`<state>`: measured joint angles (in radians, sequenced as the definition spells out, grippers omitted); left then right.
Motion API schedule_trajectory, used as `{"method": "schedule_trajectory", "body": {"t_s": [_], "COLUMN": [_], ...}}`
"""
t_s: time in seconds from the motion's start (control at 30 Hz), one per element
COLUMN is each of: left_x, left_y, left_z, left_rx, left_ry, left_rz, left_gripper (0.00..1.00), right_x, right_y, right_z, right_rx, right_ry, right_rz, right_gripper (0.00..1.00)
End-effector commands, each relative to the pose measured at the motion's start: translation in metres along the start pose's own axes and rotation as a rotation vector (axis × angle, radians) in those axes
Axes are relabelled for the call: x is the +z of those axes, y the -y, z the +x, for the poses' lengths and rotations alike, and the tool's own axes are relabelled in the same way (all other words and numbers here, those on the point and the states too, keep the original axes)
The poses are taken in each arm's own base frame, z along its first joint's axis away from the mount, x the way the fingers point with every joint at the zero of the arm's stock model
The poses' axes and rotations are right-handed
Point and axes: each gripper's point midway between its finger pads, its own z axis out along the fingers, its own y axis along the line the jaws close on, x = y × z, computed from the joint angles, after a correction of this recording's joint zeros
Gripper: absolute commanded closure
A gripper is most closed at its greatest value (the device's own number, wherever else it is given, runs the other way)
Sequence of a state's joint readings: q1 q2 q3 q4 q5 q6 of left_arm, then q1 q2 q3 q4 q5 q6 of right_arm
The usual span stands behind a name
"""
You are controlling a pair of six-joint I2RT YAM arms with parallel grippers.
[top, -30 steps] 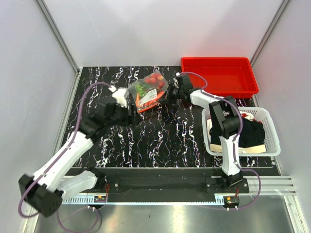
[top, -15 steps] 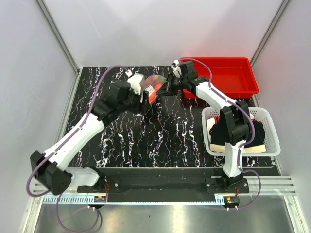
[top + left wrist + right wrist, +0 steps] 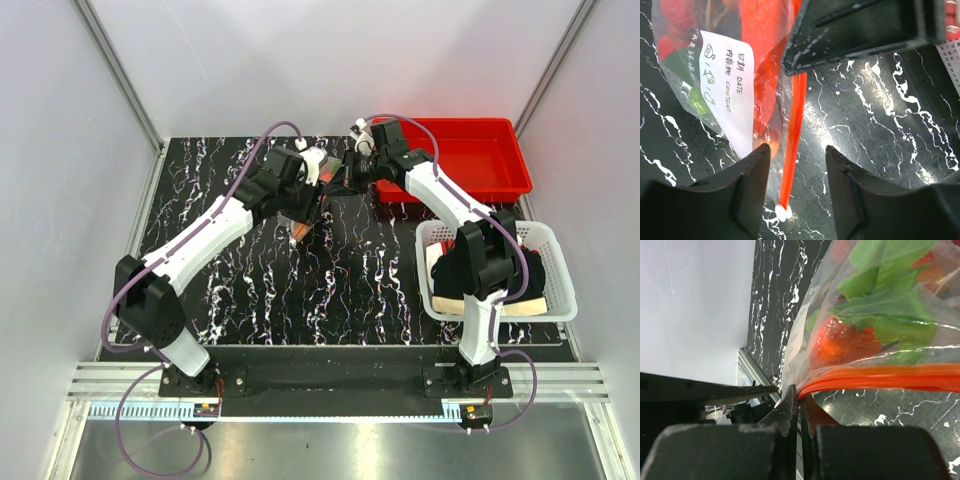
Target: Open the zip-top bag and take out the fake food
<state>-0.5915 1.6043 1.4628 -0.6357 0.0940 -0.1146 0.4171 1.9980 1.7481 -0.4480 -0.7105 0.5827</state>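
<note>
The zip-top bag (image 3: 880,315) hangs above the black table, and my right gripper (image 3: 801,395) is shut on the corner of it at the end of its orange-red zip strip (image 3: 890,377). Through the clear plastic I see fake food: a red tomato piece (image 3: 845,342) and green leaves (image 3: 890,300). In the left wrist view the bag's white label (image 3: 725,75) faces me. My left gripper (image 3: 798,150) is open with its jaws on either side of the strip's lower end (image 3: 790,165), not touching it. From above, both grippers meet at the bag (image 3: 308,208).
A red tray (image 3: 450,175) stands at the back right. A white mesh basket (image 3: 560,290) with dark and tan things in it sits at the right, beside the right arm. Grey walls close in the table on three sides.
The left arm has reached forward and right to the bag, and its jaws have narrowed around the zip strip. The right gripper has lifted the bag and kept its hold.
</note>
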Motion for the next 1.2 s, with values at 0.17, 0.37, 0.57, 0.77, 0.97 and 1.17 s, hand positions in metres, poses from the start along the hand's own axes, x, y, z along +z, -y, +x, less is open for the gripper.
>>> {"method": "schedule_trajectory", "body": {"t_s": [0.17,0.37,0.57,0.77,0.97,1.17], "left_x": [0.009,0.011,-0.008,-0.023,-0.037,-0.043], "left_y": [0.002,-0.009,-0.022,-0.036,-0.043,-0.045], "left_z": [-0.023,-0.029,-0.041,-0.043,-0.050,-0.047], "left_rx": [-0.039,-0.099,-0.320,-0.604,-0.762,-1.045], "left_ry": [0.025,0.031,0.101,0.141,0.190,0.194], "left_rz": [-0.004,-0.076,-0.150,-0.148,-0.150,-0.106], "left_gripper": [0.62,0.94,1.00,1.00,1.00,1.00], "right_x": [-0.032,-0.027,-0.040,-0.064,-0.059,-0.034], "right_y": [-0.057,-0.060,-0.036,-0.025,-0.028,-0.061], "right_z": [-0.013,-0.013,-0.018,-0.017,0.003,0.038], "right_rx": [-0.100,-0.122,-0.197,-0.306,-0.403,-0.673], "right_ry": [0.047,0.043,0.096,0.170,0.192,0.284], "right_rz": [-0.081,-0.070,0.100,0.205,0.168,0.084], "right_gripper": [1.00,0.90,0.47,0.25,0.18,0.10]}}
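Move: In front of the open left fingers the orange zip strip passes about 2 cm ahead, 1 cm to the right and 2 cm below. The bag's body hangs roughly 7 cm ahead and 9 cm below, 1 cm to the left; the red tray is some 18 cm ahead, 34 cm right and 13 cm lower. The right hand already pinches the zip corner at its fingertips; the white basket lies about 38 cm to its right, 15 cm back and 12 cm below. Easing some 2 cm forward and slightly down, the left hand shuts its fingers on the orange zip strip while the right keeps its pinch. The right then opens wide, lets go and backs off about 5 cm, swinging out right and partly returning, while the left draws the strip about 5 cm left and 3 cm up, turning some 40 degrees counter-clockwise. ##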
